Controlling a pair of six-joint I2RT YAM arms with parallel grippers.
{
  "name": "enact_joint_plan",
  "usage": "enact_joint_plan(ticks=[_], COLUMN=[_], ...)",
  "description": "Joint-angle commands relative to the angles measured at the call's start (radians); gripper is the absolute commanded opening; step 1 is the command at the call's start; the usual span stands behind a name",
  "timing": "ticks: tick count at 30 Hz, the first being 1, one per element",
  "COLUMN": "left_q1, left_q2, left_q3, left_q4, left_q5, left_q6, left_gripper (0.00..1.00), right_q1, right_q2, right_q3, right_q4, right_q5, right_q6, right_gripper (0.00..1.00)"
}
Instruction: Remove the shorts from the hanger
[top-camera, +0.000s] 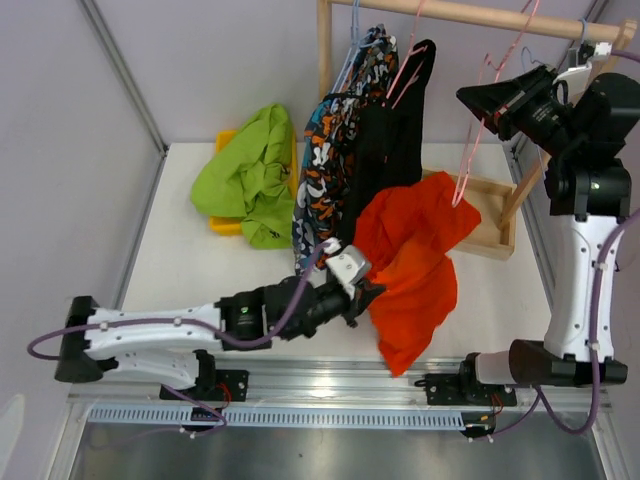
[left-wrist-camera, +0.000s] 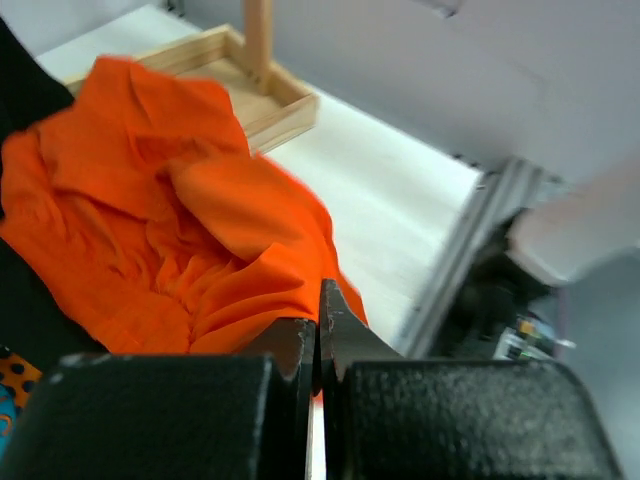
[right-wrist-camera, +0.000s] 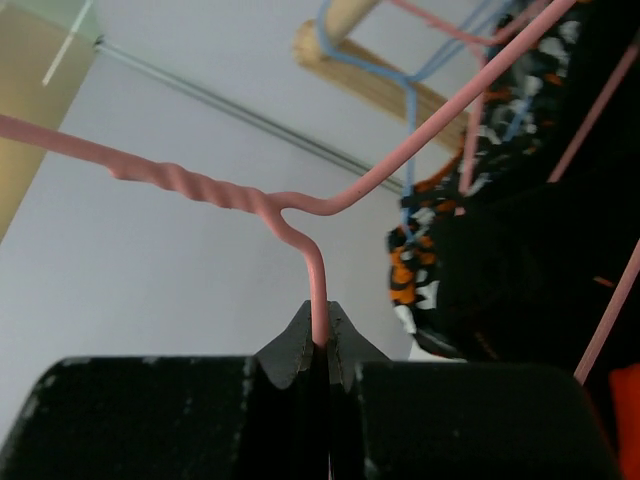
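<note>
The orange-red shorts (top-camera: 415, 250) (left-wrist-camera: 150, 200) lie crumpled over the table and the edge of the wooden base. My left gripper (top-camera: 370, 293) (left-wrist-camera: 320, 300) is shut on their near hem. A pink wire hanger (top-camera: 462, 178) (right-wrist-camera: 200, 188) hangs tilted from the rail, its lower end right by the shorts' upper edge. Raised at the right, my right gripper (top-camera: 465, 98) (right-wrist-camera: 322, 320) is shut on the hanger's wire below its twisted neck. Black shorts (top-camera: 392, 130) and blotch-patterned shorts (top-camera: 335, 150) (right-wrist-camera: 420, 280) hang on the rack. Lime green shorts (top-camera: 250, 175) lie at the back left.
A wooden rack with a top rail (top-camera: 470, 15) stands on a tray-like wooden base (top-camera: 495, 235) (left-wrist-camera: 265, 100) at the back right. A yellow tray (top-camera: 222, 225) sits under the green shorts. Blue hangers (right-wrist-camera: 405, 130) share the rail. A metal rail (top-camera: 330, 375) runs along the near table edge.
</note>
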Motion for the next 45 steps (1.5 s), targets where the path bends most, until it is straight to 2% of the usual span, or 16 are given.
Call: enact_joint_plan(ticks=[1, 6, 13, 15, 19, 23, 27, 32, 34, 35, 36, 37, 41, 42, 43, 45], left_q1=[-0.108, -0.229, -0.245, -0.259, -0.303, -0.305, -0.305, -0.305, -0.305, -0.305, -0.305, -0.305, -0.305, -0.305, -0.305, -0.303], left_q2=[-0.158, -0.272, -0.377, -0.404, -0.482, -0.542, -0.540, -0.534, -0.542, -0.546, -0.552, -0.556, -0.533, -0.517, -0.482, -0.444], left_q3=[-0.009, -0.011, -0.075, -0.077, -0.043, 0.046, 0.159, 0.264, 0.293, 0.307, 0.318, 0.325, 0.445, 0.489, 0.511, 0.544], left_q4=[0.004, -0.127, -0.234, -0.269, -0.468, -0.634, -0.639, -0.510, -0.406, -0.362, -0.257, -0.192, -0.036, -0.021, 0.076, 0.219], left_q5=[-0.150, -0.280, -0.392, -0.414, -0.544, -0.671, -0.763, -0.846, -0.888, -0.903, -0.918, -0.944, -0.925, -0.923, -0.925, -0.897], left_q6=[-0.038, -0.023, -0.081, -0.103, -0.167, -0.190, -0.083, 0.167, 0.309, 0.364, 0.487, 0.548, 0.760, 0.808, 0.869, 1.091], left_gripper=[0.00, 0.00, 0.00, 0.00, 0.00, 0.00, 0.00, 0.00, 0.00, 0.00, 0.00, 0.00, 0.00, 0.00, 0.00, 0.00], right_q1=[-0.048, -0.105, -0.166, -0.183, -0.198, -0.198, -0.198, -0.200, -0.200, -0.200, -0.201, -0.201, -0.204, -0.204, -0.204, -0.204], right_q2=[0.019, 0.149, 0.317, 0.331, 0.338, 0.259, 0.199, 0.176, 0.160, 0.154, 0.141, 0.131, 0.093, 0.084, 0.056, 0.024], right_q3=[-0.055, -0.003, 0.175, 0.173, 0.147, 0.011, -0.072, -0.080, -0.081, -0.083, -0.086, -0.086, -0.087, -0.086, -0.095, -0.112], right_q4=[0.112, 0.172, 0.155, 0.169, 0.149, 0.175, 0.201, 0.181, 0.176, 0.173, 0.167, 0.157, 0.123, 0.109, 0.092, 0.081], right_q5=[-0.073, -0.113, -0.133, -0.139, -0.145, -0.138, -0.142, -0.144, -0.147, -0.148, -0.147, -0.147, -0.164, -0.161, -0.158, -0.145], right_q6=[-0.006, -0.016, -0.017, -0.010, -0.031, -0.043, -0.040, -0.039, -0.039, -0.042, -0.043, -0.046, -0.077, -0.086, -0.094, -0.115], right_gripper=[0.00, 0.00, 0.00, 0.00, 0.00, 0.00, 0.00, 0.00, 0.17, 0.30, 0.69, 0.88, 0.99, 0.99, 0.99, 1.00])
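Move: Ahead and left of the left hand, which already pinches the red shorts by an edge, lies the yellow tray under the green shorts: about 32 cm forward, 30 left and 27 below. The patterned clothes hang some 28 cm ahead and 9 left, at its height. The right hand still holds the bare pink hanger; the rail spot for it is roughly 13 cm ahead, 7 right and 6 above. The black shorts hang some 12 ahead, 12 left and 20 below. Drawing the red shorts back about 5 cm, the left hand then sweeps some 30 cm leftwards, dips briefly and climbs high above the table, turning about 40 degrees counter-clockwise with its pinch kept. The right hand pushes the hanger forward under the rail, also right and down, opens wide around the wire and backs off, rising slightly. ##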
